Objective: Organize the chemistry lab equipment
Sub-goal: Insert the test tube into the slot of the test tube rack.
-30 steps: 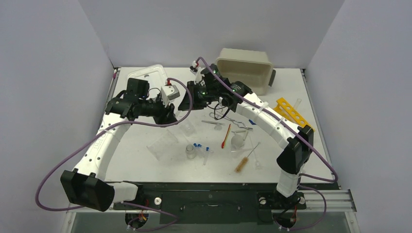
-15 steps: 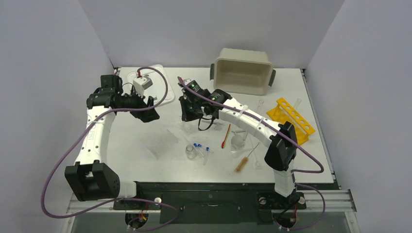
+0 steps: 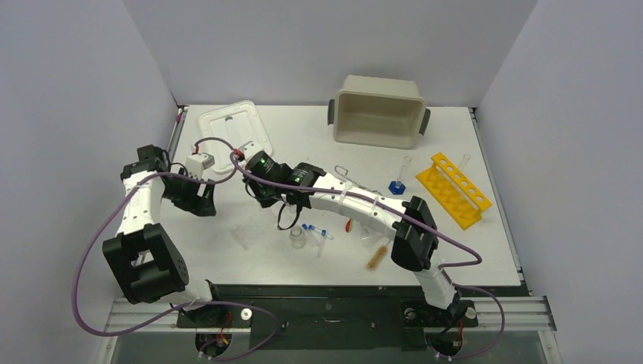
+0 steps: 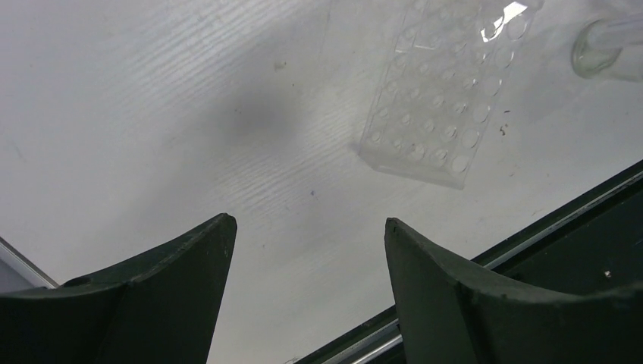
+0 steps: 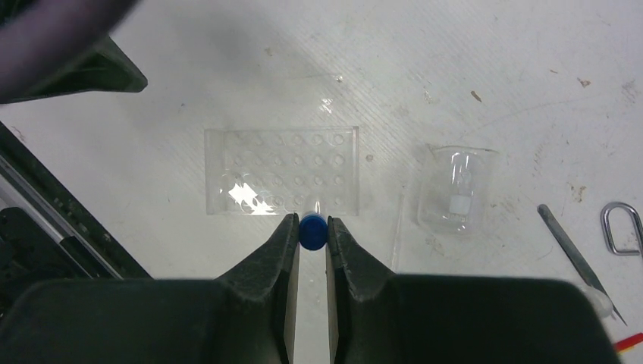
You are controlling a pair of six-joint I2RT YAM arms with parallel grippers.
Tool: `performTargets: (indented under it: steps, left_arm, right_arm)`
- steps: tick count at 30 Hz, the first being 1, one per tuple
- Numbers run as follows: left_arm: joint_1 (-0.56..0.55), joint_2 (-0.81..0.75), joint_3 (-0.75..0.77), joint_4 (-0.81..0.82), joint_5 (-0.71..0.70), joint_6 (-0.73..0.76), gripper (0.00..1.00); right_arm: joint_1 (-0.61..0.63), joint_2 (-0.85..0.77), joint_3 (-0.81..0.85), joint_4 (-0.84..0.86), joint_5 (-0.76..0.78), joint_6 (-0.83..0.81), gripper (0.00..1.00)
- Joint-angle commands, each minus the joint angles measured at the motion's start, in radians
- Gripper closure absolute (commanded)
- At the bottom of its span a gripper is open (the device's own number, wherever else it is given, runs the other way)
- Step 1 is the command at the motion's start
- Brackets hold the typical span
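Observation:
My right gripper (image 5: 312, 220) is shut on a blue-capped tube (image 5: 312, 233), held just above the near edge of a clear plastic well rack (image 5: 280, 171) lying flat on the table. A small glass beaker (image 5: 457, 189) stands to the right of the rack, with metal tweezers (image 5: 576, 258) further right. In the top view the right gripper (image 3: 261, 189) is left of centre. My left gripper (image 4: 307, 221) is open and empty over bare table, with the clear rack (image 4: 447, 91) ahead of it. The left gripper (image 3: 199, 199) sits near the table's left edge.
More blue-capped tubes (image 3: 315, 230) and a glass vial (image 3: 297, 237) lie at the centre front, with a brown-bristled brush (image 3: 377, 256) to their right. A yellow tube rack (image 3: 455, 188) is at the right. The beige tub (image 3: 377, 112) and its white lid (image 3: 233, 130) are at the back.
The right arm has swung left and nearer, bringing the blue-capped tube over the clear rack. The left arm has drawn back toward the left edge.

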Motion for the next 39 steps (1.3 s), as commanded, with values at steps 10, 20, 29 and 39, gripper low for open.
performTargets:
  steps: [10,20,29,39]
  left_arm:
    - [0.010,0.038,-0.125,0.151,-0.097,0.057,0.31]
    - [0.010,0.071,-0.142,0.197,-0.097,0.058,0.32]
    - [0.008,0.077,-0.142,0.192,-0.096,0.061,0.33]
    - [0.007,0.070,-0.127,0.177,-0.082,0.054,0.33]
  right_arm:
    - [0.011,0.104,0.029,0.180,0.051,-0.087,1.00]
    - [0.005,0.137,-0.018,0.198,0.077,-0.094,1.00]
    - [-0.008,0.140,-0.040,0.215,0.075,-0.084,1.00]
    - [-0.009,0.132,-0.095,0.236,0.084,-0.079,1.00]
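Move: The right hand holds the blue-capped test tube above the clear rack, whose middle lies about 1 cm ahead, 5 cm to its left and 15 cm below. A small beaker stands roughly 10 cm ahead and 4 cm to the right of that hand; a glass jar is some 3 cm back and 5 cm right, both about 16 cm below. From the empty left hand the rack is around 13 cm right, 1 cm ahead and 9 cm down. Keeping its pinch on the blue cap, the right hand lowers the test tube about 9 cm onto the clear rack's forward-right end, its lower end seeming to enter a hole there. It first eases forward and left some 3 cm, drops quickly, nearly pauses while creeping forward, then sinks again. The open left hand sinks about 6 cm beside the rack, drifting slightly left, then stays. ##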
